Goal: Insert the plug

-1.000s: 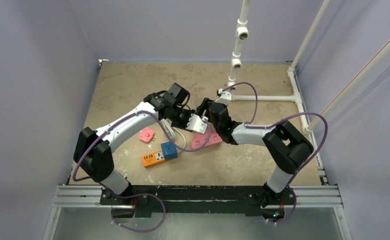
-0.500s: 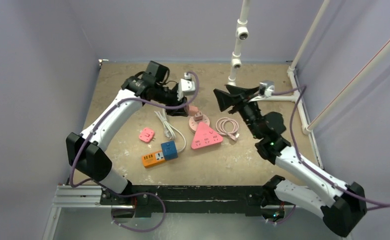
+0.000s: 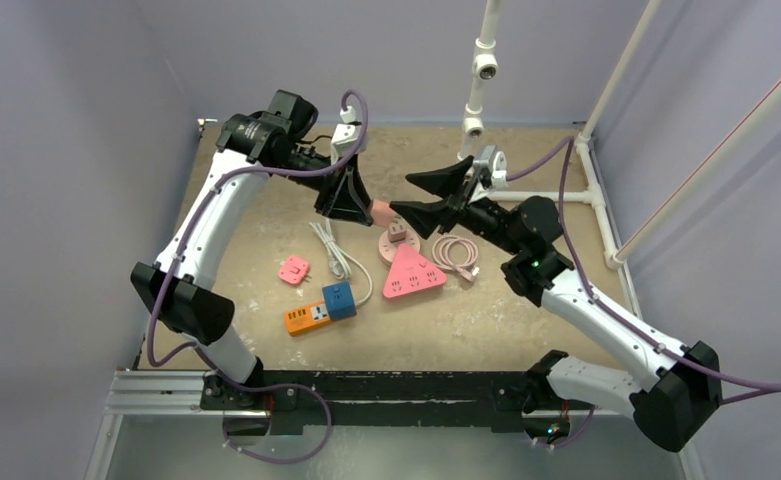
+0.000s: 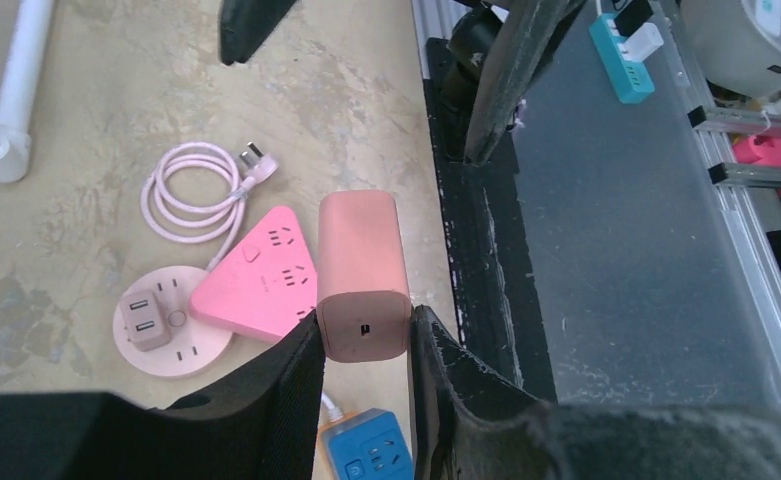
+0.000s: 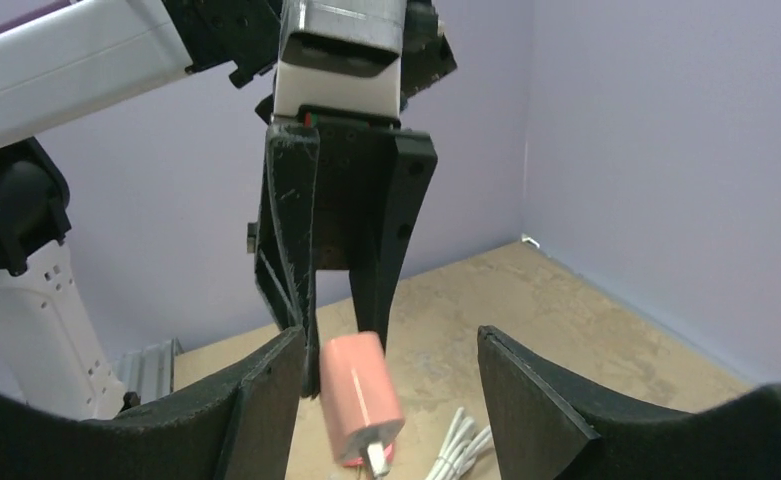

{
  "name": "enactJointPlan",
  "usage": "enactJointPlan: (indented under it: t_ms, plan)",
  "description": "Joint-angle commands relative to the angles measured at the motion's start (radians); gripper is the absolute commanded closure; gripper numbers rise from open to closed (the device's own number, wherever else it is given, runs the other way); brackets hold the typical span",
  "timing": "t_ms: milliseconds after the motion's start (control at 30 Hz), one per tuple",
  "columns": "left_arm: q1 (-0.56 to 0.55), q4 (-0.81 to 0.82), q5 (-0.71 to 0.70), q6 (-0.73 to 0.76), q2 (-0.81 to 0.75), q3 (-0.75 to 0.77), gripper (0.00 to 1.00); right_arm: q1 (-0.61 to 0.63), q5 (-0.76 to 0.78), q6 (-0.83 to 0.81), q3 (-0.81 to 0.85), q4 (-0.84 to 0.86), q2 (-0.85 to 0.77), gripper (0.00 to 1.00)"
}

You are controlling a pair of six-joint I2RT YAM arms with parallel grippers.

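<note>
The plug (image 4: 363,275) is a pink rounded block, held above the table with my left gripper (image 4: 364,325) shut on its rear end. The overhead view shows the plug (image 3: 378,212) sticking out of the left gripper (image 3: 351,205) toward the right. My right gripper (image 3: 402,193) faces it, open, its fingertips just beside the plug's free end. In the right wrist view the plug (image 5: 361,400) hangs tilted between the wide-apart fingers of the right gripper (image 5: 391,350), nearer the left one, without clear contact. Below lie a pink triangular power strip (image 3: 411,273) and a round pink socket (image 3: 398,243).
A coiled pink cable (image 3: 456,252) lies right of the strip. A bundled white cable (image 3: 336,255), a small pink adapter (image 3: 293,269), a blue cube socket (image 3: 339,299) and an orange strip (image 3: 308,317) lie to the left. White pipes (image 3: 476,70) stand at the back right.
Both arms have lifted away from the pink strip. The left arm rose toward the back with the plug; the right arm swung out, then brought its open jaws to the plug's end.
</note>
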Motion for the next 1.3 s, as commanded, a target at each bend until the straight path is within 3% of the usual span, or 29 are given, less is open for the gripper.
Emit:
enactJointPlan:
  t_ms: [0, 133, 367, 500, 667, 733, 833, 933, 1100, 1267]
  plan:
    - [0.001, -0.027, 0.074, 0.002, -0.055, 0.018, 1.00, -0.012, -0.145, -0.056, 0.122, -0.015, 0.053, 0.35]
    - [0.001, 0.079, 0.052, -0.096, -0.092, -0.010, 1.00, -0.015, -0.265, -0.070, 0.158, -0.042, 0.105, 0.40]
    - [0.001, 0.209, 0.045, -0.214, -0.135, -0.039, 1.00, -0.016, -0.336, -0.097, 0.169, -0.108, 0.105, 0.48]
    - [0.001, 0.209, 0.035, -0.212, -0.139, -0.037, 1.00, -0.017, -0.332, -0.091, 0.168, -0.114, 0.101, 0.64]
    - [0.001, 0.211, 0.013, -0.193, -0.146, -0.050, 0.99, -0.017, -0.316, -0.048, 0.147, -0.053, 0.087, 0.92]
    - [0.001, 0.258, -0.010, -0.227, -0.155, -0.067, 0.66, -0.016, -0.305, -0.011, 0.123, -0.002, 0.077, 1.00]
    - [0.001, 0.463, -0.036, -0.404, -0.207, -0.144, 0.45, -0.016, -0.304, 0.068, 0.068, 0.106, 0.065, 1.00]
    - [0.001, 0.731, -0.062, -0.583, -0.281, -0.272, 0.38, -0.017, -0.300, 0.127, 0.034, 0.175, 0.060, 1.00]
    - [0.001, 0.940, -0.029, -0.788, -0.296, -0.327, 0.43, -0.017, -0.255, 0.189, -0.006, 0.258, 0.052, 1.00]
    - [0.001, 1.123, -0.002, -0.932, -0.335, -0.397, 0.19, -0.017, -0.200, 0.253, -0.052, 0.342, 0.041, 1.00]
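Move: My left hand already pinches the pink plug, and the right hand's open fingers, where it is taken, are about 6 cm to its right and 4 cm higher. From my right hand the plug is about 4 cm left, 5 cm below and 1 cm back. On the table some 30 cm below my left hand, the round socket lies 11 cm ahead and 6 cm right, the triangular socket 4 cm ahead and 9 cm right. I hand the plug over in mid-air: my left hand lifts it about 4 cm and waits, while my right hand slides some 3 cm left, rises briefly, then sinks, turning about 15 degrees counter-clockwise, and closes on the plug. Then my left fingers open and that hand rises and rolls slightly, as my right keeps its pinch and eases back, right and up a couple of centimetres. ##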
